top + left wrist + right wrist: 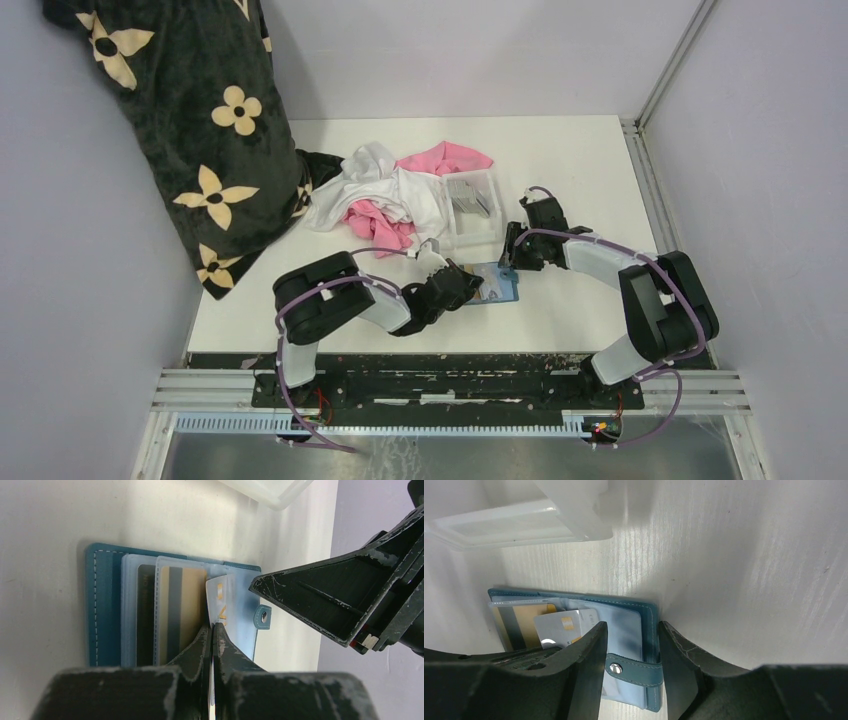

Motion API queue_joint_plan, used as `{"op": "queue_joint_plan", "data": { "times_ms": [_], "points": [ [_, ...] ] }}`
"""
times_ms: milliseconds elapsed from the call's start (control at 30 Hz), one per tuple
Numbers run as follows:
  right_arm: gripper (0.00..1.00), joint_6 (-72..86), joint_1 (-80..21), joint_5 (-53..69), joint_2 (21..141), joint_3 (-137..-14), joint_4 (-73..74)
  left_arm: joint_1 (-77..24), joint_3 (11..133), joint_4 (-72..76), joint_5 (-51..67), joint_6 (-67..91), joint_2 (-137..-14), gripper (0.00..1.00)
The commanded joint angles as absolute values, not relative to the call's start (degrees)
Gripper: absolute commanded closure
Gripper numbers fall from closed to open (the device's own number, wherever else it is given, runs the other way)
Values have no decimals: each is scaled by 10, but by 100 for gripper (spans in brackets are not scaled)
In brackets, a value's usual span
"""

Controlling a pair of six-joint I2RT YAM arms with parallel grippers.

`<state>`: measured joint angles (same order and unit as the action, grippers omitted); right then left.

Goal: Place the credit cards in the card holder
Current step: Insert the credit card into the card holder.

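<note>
The teal-blue card holder (500, 286) lies open on the table, its clear inner sleeves facing up. A gold-tan card (187, 605) sits in one sleeve. My left gripper (212, 630) is shut on a silver credit card (220, 597) and holds it on edge at the sleeves. This card also shows in the right wrist view (564, 625), partly over the sleeves. My right gripper (632, 627) is open. Its jaws straddle the holder's right edge (651, 630) above the snap strap (634, 672). More grey cards (468, 195) lie in the clear tray.
The clear plastic tray (490, 222) stands just behind the card holder, and its corner shows in the right wrist view (524, 522). White and pink cloths (385, 190) lie to its left. A black flowered fabric (200, 130) hangs at the far left.
</note>
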<state>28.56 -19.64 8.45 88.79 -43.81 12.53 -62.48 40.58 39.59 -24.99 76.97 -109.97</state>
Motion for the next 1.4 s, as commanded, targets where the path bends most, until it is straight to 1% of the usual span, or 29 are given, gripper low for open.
{"op": "queue_joint_plan", "data": {
  "times_ms": [0,200,533,800,1000,1367],
  "points": [
    [52,277,-198,78,902,-447,122,-621,381,311,-201,698,-1109,97],
    [52,277,-197,84,903,-447,122,-615,403,316,-177,678,-1127,96],
    [52,277,-199,95,908,-448,121,-618,441,292,-158,661,-1135,75],
    [51,277,-199,95,904,-447,122,-622,410,252,-227,664,-1071,65],
    [51,274,-199,99,903,-448,121,-624,397,239,-265,660,-1023,62],
    [50,272,-200,106,901,-447,121,-624,388,268,-283,647,-982,58]
  ]
}}
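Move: The left hand's shut fingers pinch a credit card over the card holder, whose middle is about 1 cm to the right and 1 cm below them. The clasp tab lies roughly 5 cm to the right and 1 cm ahead, about 1 cm lower, and the white tray some 16 cm ahead and 1 cm left, about level. From the right hand, the card holder's middle is about 4 cm left, 3 cm back and 1 cm down. Left fingers open, releasing the card while easing right about 2 cm, then shift 4 cm left, dragging the holder. ##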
